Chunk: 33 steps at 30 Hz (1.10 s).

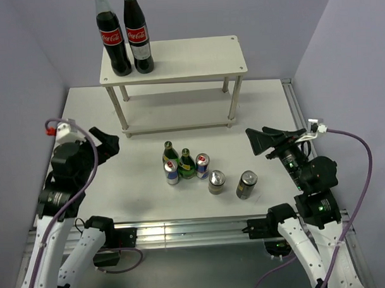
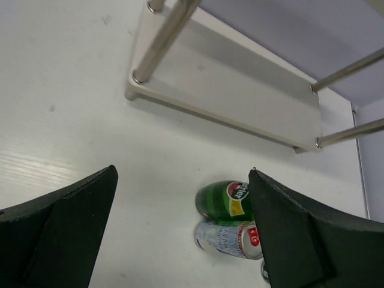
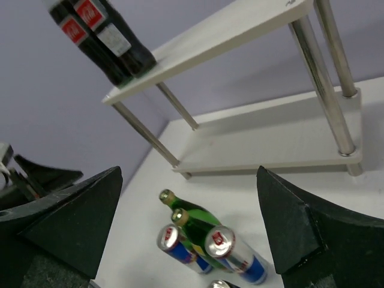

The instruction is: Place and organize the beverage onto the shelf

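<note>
The six small drinks stand clustered on the table in front of the white two-tier shelf (image 1: 177, 63). Two green bottles (image 1: 170, 155) (image 1: 186, 163), two blue-and-silver cans (image 1: 172, 173) (image 1: 203, 166) and two black cans (image 1: 216, 182) (image 1: 246, 184) are upright. My left gripper (image 1: 106, 147) is open and empty, left of the cluster. My right gripper (image 1: 263, 141) is open and empty, right of it. The left wrist view shows a green bottle (image 2: 225, 198) and a blue-and-silver can (image 2: 231, 238). The right wrist view shows both bottles (image 3: 186, 211) and both blue-and-silver cans (image 3: 237, 254).
Two large cola bottles (image 1: 113, 39) (image 1: 138, 35) stand on the left end of the shelf's top board. The lower board (image 1: 179, 113) holds nothing. Purple walls close the table on three sides. A metal rail (image 1: 183, 229) runs along the near edge.
</note>
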### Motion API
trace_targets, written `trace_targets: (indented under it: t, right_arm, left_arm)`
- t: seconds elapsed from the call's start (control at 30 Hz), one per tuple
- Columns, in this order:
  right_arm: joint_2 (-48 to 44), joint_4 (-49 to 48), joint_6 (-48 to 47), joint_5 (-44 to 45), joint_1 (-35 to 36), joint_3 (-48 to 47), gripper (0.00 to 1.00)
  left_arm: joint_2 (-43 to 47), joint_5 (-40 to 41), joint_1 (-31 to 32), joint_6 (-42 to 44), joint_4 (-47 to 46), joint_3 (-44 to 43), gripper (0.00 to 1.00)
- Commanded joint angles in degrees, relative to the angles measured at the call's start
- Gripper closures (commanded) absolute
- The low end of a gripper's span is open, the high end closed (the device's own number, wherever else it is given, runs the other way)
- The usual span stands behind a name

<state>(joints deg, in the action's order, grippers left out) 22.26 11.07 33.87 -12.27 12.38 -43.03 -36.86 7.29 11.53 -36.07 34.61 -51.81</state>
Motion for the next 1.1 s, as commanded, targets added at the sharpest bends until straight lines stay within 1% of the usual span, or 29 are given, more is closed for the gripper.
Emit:
trace_targets:
  t: [0.0,0.03,0.07,0.1,0.17,0.2,0.23,0.27,0.3,0.33,0.37,0.43,0.47,0.53,0.57,0.63,0.67,0.73,0.77,0.8,0.87,0.9,0.93,0.97,1.0,1.03,1.07]
  right_arm:
    - [-3.35,0.02,8.99,2.26,0.36,2.84,0.00]
    - [-6.41,-3.04,11.02,-0.44,0.36,5.12,0.00]
    - [-8.09,-10.73,11.91,-2.73,0.28,10.19,0.00]
    - [-9.59,-15.07,13.58,-7.28,0.27,12.85,0.00]
    - [-12.15,-21.33,18.76,-6.37,0.27,18.56,0.00]
    - [-11.98,-20.66,19.82,-6.10,0.36,18.94,0.00]
    - [-10.76,-17.78,19.05,-3.23,0.36,18.16,0.00]
    - [-9.70,-8.35,17.82,-1.54,0.28,14.41,0.00]
    - [-8.91,-4.00,15.03,0.30,0.27,12.63,0.00]
    - [-7.94,4.05,13.69,5.37,0.27,9.05,0.00]
    - [-7.76,7.09,11.85,7.42,0.36,7.53,0.00]
    - [-7.32,13.34,8.61,14.52,0.36,2.71,0.00]
    - [-6.80,19.45,7.80,17.69,0.45,0.77,0.00]
    - [-3.47,24.85,6.31,21.05,0.45,-4.31,0.00]
    - [-1.89,29.23,5.78,22.89,0.54,-5.83,0.00]
    - [3.38,33.46,3.41,23.78,0.54,-9.33,0.00]
    - [5.32,35.06,2.88,25.79,0.89,-10.58,0.00]
    - [9.70,37.08,1.47,27.65,2.46,-12.68,0.00]
    - [11.38,38.05,1.38,29.13,3.95,-13.65,0.00]
    - [14.79,38.93,2.51,34.19,8.32,-14.53,0.00]
    - [18.59,42.52,4.79,40.62,14.83,-16.99,0.00]
    - [22.87,44.28,8.28,46.32,18.43,-18.05,0.00]
    - [25.09,46.13,10.76,49.85,25.69,-19.97,0.00]
    - [26.68,51.37,14.09,53.28,29.33,-20.86,0.00]
    - [28.26,53.94,20.82,56.28,33.02,-21.39,0.00]
    - [28.36,58.41,24.46,60.48,39.06,-21.75,0.00]
    - [27.84,59.58,26.93,61.31,40.86,-21.40,0.00]
  left_arm:
    - [5.73,8.09,0.51,3.82,3.10,1.36,0.02]
    - [6.79,6.53,0.95,4.69,1.88,1.62,0.02]
    - [8.37,5.38,0.95,5.57,0.73,1.89,0.02]
    - [8.99,5.80,0.95,5.49,0.20,2.15,0.02]
    - [9.88,6.77,0.86,5.58,-0.07,3.12,0.02]
    - [9.97,7.82,0.86,5.32,0.37,3.12,0.02]
    - [9.97,8.00,0.86,5.05,0.63,3.12,0.02]
    - [10.32,7.83,0.86,5.14,0.55,3.12,0.02]
    - [10.58,7.57,0.86,5.22,0.37,3.38,0.02]
    - [10.93,7.65,0.86,5.31,0.20,3.47,0.03]
    - [11.46,7.91,0.86,5.14,0.37,3.47,0.03]
    - [12.07,9.05,0.86,4.79,0.55,3.56,0.03]
    - [12.77,9.32,0.86,4.79,0.46,3.65,0.03]
    - [13.39,9.94,0.86,4.61,0.63,3.74,0.03]
    - [13.92,10.11,0.86,4.52,0.63,3.82,0.03]
    - [14.36,10.46,0.69,4.43,0.81,3.74,0.03]
    - [14.80,10.55,0.60,4.35,0.81,3.74,0.04]
    - [15.06,10.64,0.25,4.35,0.72,3.82,0.04]
    - [15.24,10.47,0.16,4.43,0.72,3.82,0.04]
    - [15.24,10.46,-0.01,4.35,0.72,3.91,0.04]
    - [15.33,10.55,-0.28,4.43,0.72,3.91,0.04]
    - [15.33,10.64,-0.28,4.35,0.72,3.91,0.04]
    - [15.33,10.64,-0.37,4.43,0.81,3.91,0.04]
    - [15.33,10.81,-0.37,4.35,0.81,3.91,0.05]
    - [15.42,10.90,-0.37,4.35,0.81,3.91,0.05]
    - [15.68,10.99,-0.37,4.35,0.81,4.09,0.05]
    - [15.85,11.17,-0.37,4.35,0.72,4.00,0.05]
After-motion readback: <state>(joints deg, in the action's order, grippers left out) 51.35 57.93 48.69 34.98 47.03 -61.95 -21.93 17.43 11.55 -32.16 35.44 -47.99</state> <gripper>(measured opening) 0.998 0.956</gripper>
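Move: Almost straight below the right hand, some 31 cm down, 4 cm back and 1 cm to the right, stands the rightmost can. The dark can is about 11 cm left and 3 cm back of the hand, and the right Red Bull can about 16 cm left and 5 cm ahead, both equally low. From the left hand the rightmost can lies roughly 44 cm right, 8 cm back and 22 cm down. Sinking towards the rightmost can, the right hand ends about 13 cm lower; it dips, swings some 6 cm right while partly rising, then drops again and sweeps back left. Its fingers stay wide open, tipping from slightly up to well downward and turning from forward-left to straight ahead, the left side rolling down. The left hand eases back, left and a little up, open and tipping up about 10 degrees. ##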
